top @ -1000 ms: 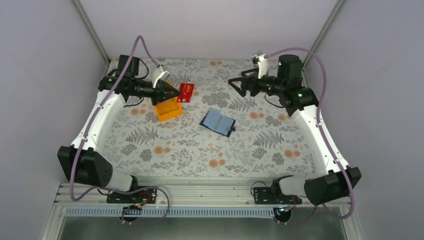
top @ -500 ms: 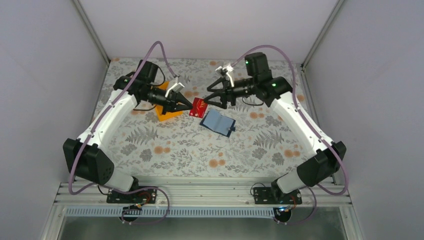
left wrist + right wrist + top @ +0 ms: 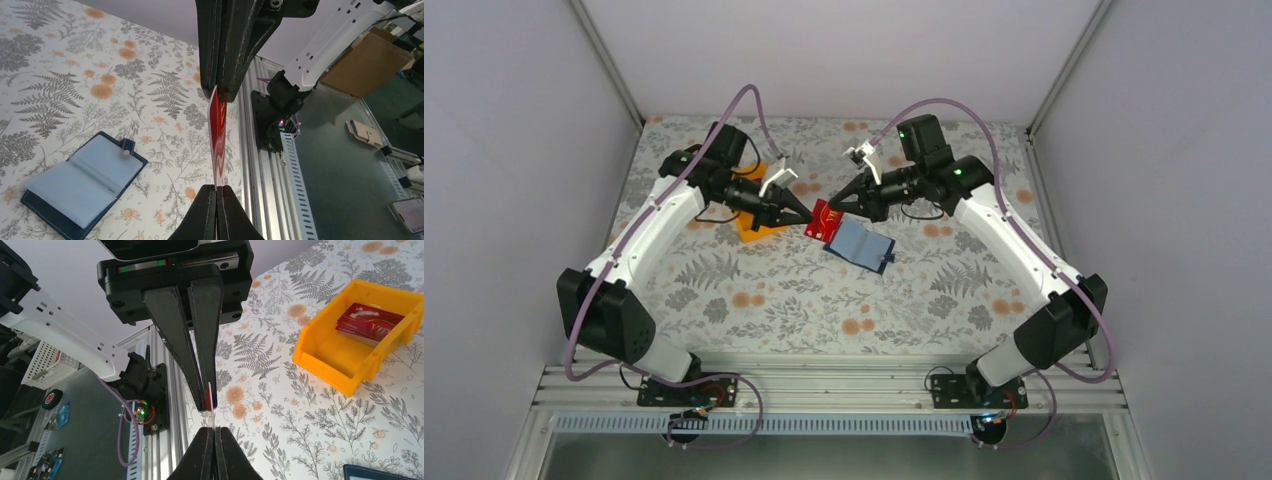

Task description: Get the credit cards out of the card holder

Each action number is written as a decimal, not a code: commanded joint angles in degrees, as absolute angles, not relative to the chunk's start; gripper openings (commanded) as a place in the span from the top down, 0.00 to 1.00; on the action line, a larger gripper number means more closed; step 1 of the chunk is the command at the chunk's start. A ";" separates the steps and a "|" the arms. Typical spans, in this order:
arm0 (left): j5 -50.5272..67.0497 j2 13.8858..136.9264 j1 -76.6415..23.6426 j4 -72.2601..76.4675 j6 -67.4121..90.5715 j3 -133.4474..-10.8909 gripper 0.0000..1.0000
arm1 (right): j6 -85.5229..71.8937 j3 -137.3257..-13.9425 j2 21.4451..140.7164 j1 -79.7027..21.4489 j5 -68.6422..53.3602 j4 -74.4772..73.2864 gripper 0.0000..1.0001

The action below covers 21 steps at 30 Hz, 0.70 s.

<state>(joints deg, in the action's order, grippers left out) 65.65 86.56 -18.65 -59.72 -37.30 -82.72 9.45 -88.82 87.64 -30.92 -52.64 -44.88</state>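
A red credit card (image 3: 823, 221) hangs in the air above the table's middle, pinched from both sides. My left gripper (image 3: 807, 219) is shut on its left edge and my right gripper (image 3: 832, 207) is shut on its right edge. The left wrist view shows the card (image 3: 217, 145) edge-on between my own tips (image 3: 216, 188) and the right arm's fingers (image 3: 225, 60). In the right wrist view its thin edge (image 3: 210, 407) runs up from my tips (image 3: 214, 430). The blue card holder (image 3: 861, 243) lies open on the table just below the card, also seen in the left wrist view (image 3: 82, 185).
An orange bin (image 3: 759, 224) stands under my left arm. The right wrist view shows that bin (image 3: 320, 347) with red cards (image 3: 370, 322) lying inside it. An aluminium rail (image 3: 824, 385) runs along the table's near edge.
My left gripper carried the red card from over the orange bin to the table's middle. My right arm swung in from the back right and shut on the card's other edge.
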 commanded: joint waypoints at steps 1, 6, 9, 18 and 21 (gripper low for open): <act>67.89 86.60 -18.96 -59.83 -39.61 -84.86 0.98 | 7.12 -87.99 87.54 -31.48 -50.43 -46.35 0.96; 66.56 86.56 -18.97 -57.29 -36.89 -84.79 0.66 | 1.31 -88.16 88.42 -29.69 -48.99 -45.98 0.96; 61.28 86.84 -18.82 -54.62 -33.07 -85.18 0.22 | -5.89 -86.17 88.75 -26.64 -48.85 -42.21 0.96; 27.07 90.89 -22.57 -53.31 -28.28 -99.42 0.18 | -49.82 -69.02 90.30 -17.53 -46.74 -9.94 0.96; 17.53 92.38 -29.42 -54.58 -31.16 -105.56 0.18 | -61.01 -66.42 90.09 -17.44 -43.18 -4.81 0.96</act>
<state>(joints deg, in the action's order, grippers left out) 33.52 91.57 -22.24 -54.61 -29.32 -98.63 -37.34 -68.66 91.00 -17.15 -46.96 -19.35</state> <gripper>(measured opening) 0.822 0.044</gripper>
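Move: The red card is pinched between both hands, its middle some 3 cm to the left hand's right and level with it. From the right hand it is about 3 cm left, 2 cm back and 2 cm lower. From the right hand, the open card holder lies on the table roughly 13 cm ahead, 5 cm right and 32 cm below; the orange box is about 23 cm ahead, 18 cm left and 30 cm below. Left releases the card, moving forward 9 cm; right carries it roughly 16 cm down, forward, right, turning clockwise. ##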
